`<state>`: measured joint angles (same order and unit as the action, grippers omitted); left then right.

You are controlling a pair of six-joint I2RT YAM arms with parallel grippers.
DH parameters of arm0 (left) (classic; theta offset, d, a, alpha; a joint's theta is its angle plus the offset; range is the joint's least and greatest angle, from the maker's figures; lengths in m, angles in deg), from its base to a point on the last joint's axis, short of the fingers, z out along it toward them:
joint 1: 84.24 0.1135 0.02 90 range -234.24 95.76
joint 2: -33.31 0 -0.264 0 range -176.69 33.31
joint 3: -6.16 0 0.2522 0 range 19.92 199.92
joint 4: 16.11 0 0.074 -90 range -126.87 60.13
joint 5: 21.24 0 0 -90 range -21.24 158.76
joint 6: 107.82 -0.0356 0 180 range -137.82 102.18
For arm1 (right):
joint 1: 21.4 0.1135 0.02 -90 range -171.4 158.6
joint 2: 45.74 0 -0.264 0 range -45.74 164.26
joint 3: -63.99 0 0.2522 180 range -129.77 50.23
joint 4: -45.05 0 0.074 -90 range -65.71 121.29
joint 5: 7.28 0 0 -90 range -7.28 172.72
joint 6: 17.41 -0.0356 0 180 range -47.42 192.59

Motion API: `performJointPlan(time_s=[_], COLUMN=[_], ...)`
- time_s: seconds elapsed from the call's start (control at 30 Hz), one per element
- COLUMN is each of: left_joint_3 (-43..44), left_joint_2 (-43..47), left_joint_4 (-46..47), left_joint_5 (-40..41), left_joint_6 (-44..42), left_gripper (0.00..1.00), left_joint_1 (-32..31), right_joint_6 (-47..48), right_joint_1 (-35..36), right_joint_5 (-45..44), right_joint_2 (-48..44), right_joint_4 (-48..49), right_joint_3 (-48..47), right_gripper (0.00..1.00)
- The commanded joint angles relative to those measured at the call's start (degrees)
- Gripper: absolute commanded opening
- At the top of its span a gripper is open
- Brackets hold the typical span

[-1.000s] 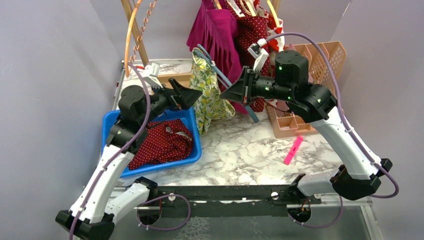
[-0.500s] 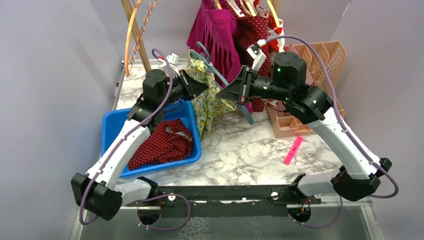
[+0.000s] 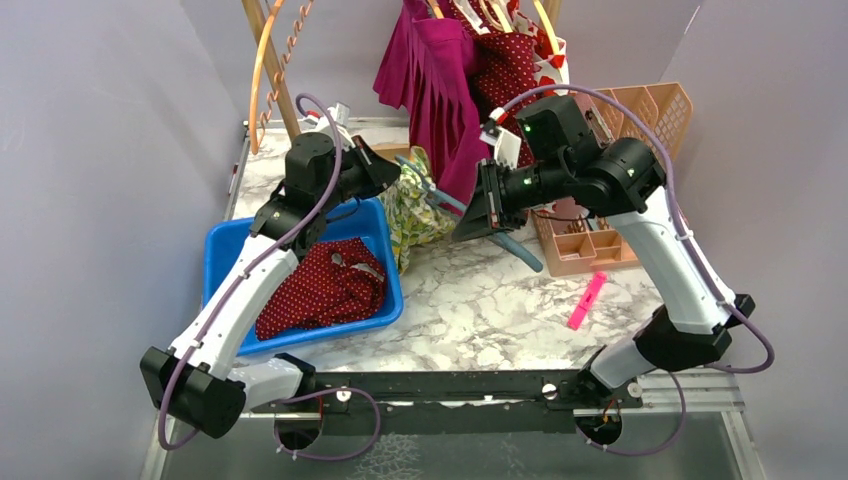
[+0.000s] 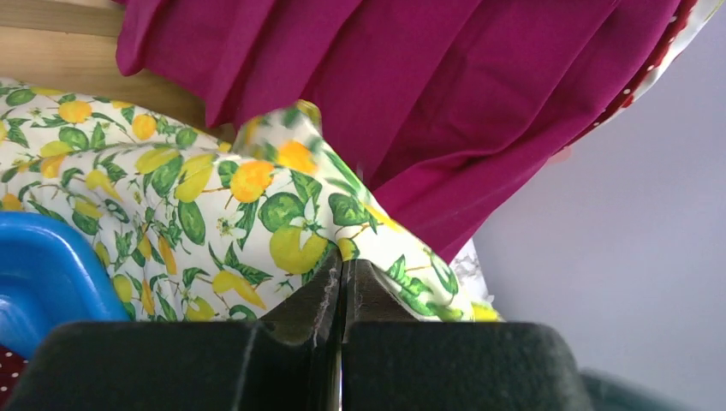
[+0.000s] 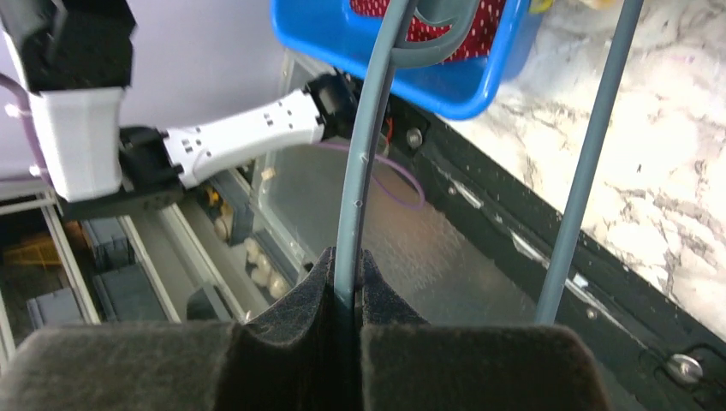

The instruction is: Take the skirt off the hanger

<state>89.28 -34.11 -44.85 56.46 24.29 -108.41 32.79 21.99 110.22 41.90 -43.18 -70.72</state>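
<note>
The lemon-print skirt (image 3: pixel 415 205) hangs bunched on a grey-blue hanger (image 3: pixel 520 252) beside the blue bin. My left gripper (image 3: pixel 397 172) is at the skirt's upper left edge. In the left wrist view its tips (image 4: pixel 342 264) are shut on a fold of the skirt (image 4: pixel 171 188). My right gripper (image 3: pixel 463 226) holds the hanger from the right. The right wrist view shows that gripper (image 5: pixel 347 257) shut on one thin bar of the hanger (image 5: pixel 368 128), with a second bar (image 5: pixel 591 154) free to the right.
A blue bin (image 3: pixel 225 250) holding a red dotted garment (image 3: pixel 330 285) sits at left. A magenta skirt (image 3: pixel 440 80) and other clothes hang on the wooden rack behind. An orange basket (image 3: pixel 640 120) stands at right, and a pink marker (image 3: pixel 587 300) lies on the marble.
My left gripper reached the skirt and closed on its fabric. The right arm tipped the hanger downward and forward, and the skirt sank lower toward the bin.
</note>
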Motion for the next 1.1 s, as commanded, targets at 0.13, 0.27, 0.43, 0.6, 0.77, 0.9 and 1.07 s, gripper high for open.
performJointPlan(time_s=[0.13,0.27,0.43,0.6,0.77,0.9,1.07], left_joint_3=[0.3,1.9,3.7,5.0,3.9,1.0,-4.9], left_joint_2=[0.9,1.3,2.1,3.6,4.5,4.9,9.7], left_joint_4=[-2.4,-4.1,-5.1,-5.9,-0.4,1.0,-0.4], left_joint_5=[6.3,7.0,6.9,12.3,5.9,-1.3,1.2], left_joint_6=[-3.9,-7.1,-11.1,-14.7,-17.8,-15.1,-10.4], left_gripper=[0.0,0.0,0.0,0.0,0.0,0.05,0.64], left_joint_1=[0.1,0.1,0.1,0.1,0.1,0.0,0.0], right_joint_6=[2.7,0.5,-2.1,0.0,7.8,8.3,2.1], right_joint_1=[0.2,0.2,0.2,0.2,0.2,0.2,0.2], right_joint_5=[1.0,-0.3,0.8,-6.7,-18.0,-16.9,-11.7], right_joint_2=[-7.1,-9.2,-12.1,-15.7,-21.4,-24.2,-20.8], right_joint_4=[-4.2,-6.2,-6.3,-6.3,-0.7,8.7,17.2], right_joint_3=[0.7,3.4,7.3,9.8,18.0,23.2,21.6], right_gripper=[0.01,0.01,0.01,0.01,0.01,0.01,0.01])
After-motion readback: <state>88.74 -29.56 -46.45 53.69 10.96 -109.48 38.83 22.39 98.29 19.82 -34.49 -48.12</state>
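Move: My left fingers are already shut on the lemon skirt's cloth. The skirt's middle lies about 5 cm back, 4 cm right and 8 cm below my left hand. The magenta skirt hangs some 10 cm ahead and 8 cm right, and the blue tray lies about 16 cm back, 19 cm left and 30 cm down. From my right hand, which grips the grey-blue hanger, the lemon skirt's middle is roughly 7 cm left, 2 cm ahead and 12 cm lower. I keep the hanger pinched in my right hand and haul it about 6.5 cm to the right and slightly back, away from my left hand, rolling that wrist some 15 degrees late on. My left hand starts out shut on the cloth, dips, draws back about 3 cm and rises with its tip tilting up, then opens about halfway and begins to sink. ##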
